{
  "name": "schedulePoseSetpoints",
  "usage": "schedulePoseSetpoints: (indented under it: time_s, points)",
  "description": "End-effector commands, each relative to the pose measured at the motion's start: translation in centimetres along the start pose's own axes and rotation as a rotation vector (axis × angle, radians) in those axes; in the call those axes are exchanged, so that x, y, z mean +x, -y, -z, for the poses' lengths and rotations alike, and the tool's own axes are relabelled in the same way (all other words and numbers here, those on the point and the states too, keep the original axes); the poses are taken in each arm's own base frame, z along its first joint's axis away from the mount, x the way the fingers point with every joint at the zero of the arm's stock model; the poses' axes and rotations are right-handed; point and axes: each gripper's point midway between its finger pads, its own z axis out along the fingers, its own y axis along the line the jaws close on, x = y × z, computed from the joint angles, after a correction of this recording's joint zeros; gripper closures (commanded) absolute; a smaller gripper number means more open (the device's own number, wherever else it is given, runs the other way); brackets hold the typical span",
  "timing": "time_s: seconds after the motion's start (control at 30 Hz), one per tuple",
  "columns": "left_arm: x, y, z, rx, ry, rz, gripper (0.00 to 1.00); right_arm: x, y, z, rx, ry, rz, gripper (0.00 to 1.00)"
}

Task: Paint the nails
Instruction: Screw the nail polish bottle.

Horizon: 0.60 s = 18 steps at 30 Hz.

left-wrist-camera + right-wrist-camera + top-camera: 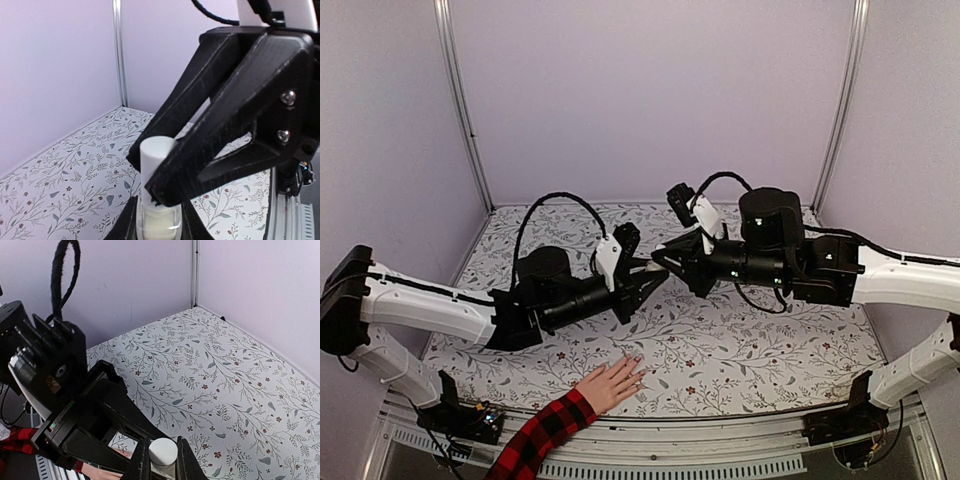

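A light-skinned hand (612, 383) in a red-and-black plaid sleeve (545, 432) lies flat at the table's near edge, its pale nails (638, 362) pointing to the far right. Above it, the two grippers meet in mid-air. My left gripper (159, 212) is shut on the body of a small clear bottle (160, 226) of pale liquid. My right gripper (163, 461) is shut on the bottle's white cap (163, 450), which still sits on the bottle. From above, the left gripper (650, 272) and the right gripper (660, 260) hide the bottle.
The table (770, 340) has a floral-patterned cover. Lilac walls with metal corner posts (465, 110) close in the back and sides. Black cables (560, 200) loop over both wrists. A metal rail (720, 440) runs along the near edge.
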Motion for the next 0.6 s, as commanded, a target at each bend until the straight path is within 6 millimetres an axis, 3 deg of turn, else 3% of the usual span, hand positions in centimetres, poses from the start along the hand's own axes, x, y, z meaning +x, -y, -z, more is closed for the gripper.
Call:
schedulePoseSetpoints:
  time_s: [0.0, 0.13, 0.37, 0.57]
  points:
    - [-3.1, -2.7, -1.1, -0.18, 0.114, 0.04, 1.0, 2.5, 0.2, -1.8, 0.046, -0.087, -0.043, 1.0]
    - [-2.5, -2.6, -1.7, -0.183, 0.096, 0.036, 1.0, 2.5, 0.8, -1.9, 0.081, -0.085, -0.06, 1.0]
    - [-2.2, -2.1, -0.5, -0.131, 0.091, 0.039, 1.0, 1.6, 0.7, -0.2, 0.066, -0.04, -0.039, 0.97]
    - [-2.3, -0.8, 0.6, -0.028, 0.088, 0.029, 1.0, -0.3, -1.1, 3.5, -0.062, 0.073, 0.041, 0.43]
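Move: The nail polish bottle stands upright between my two hands. My left fingers hold its glass body, with the cap some 4 cm above my left hand point; my right fingertips already pinch the cap, with the glass body about 4 cm below my right hand point. The person's hand lies on the table roughly 16 cm back, 7 cm to the left and some 25 cm below the cap. Keeping my left grip on the glass body and my right pinch on the cap, I carry both hands about 2 cm forward and down together, finishing the opposed twist: right wrist some 8 degrees clockwise, left about as much counter-clockwise. Then both ease up and back, the right wrist turning partly back, while my right fingers open wide, let go of the cap and draw about 1 cm to the right. ##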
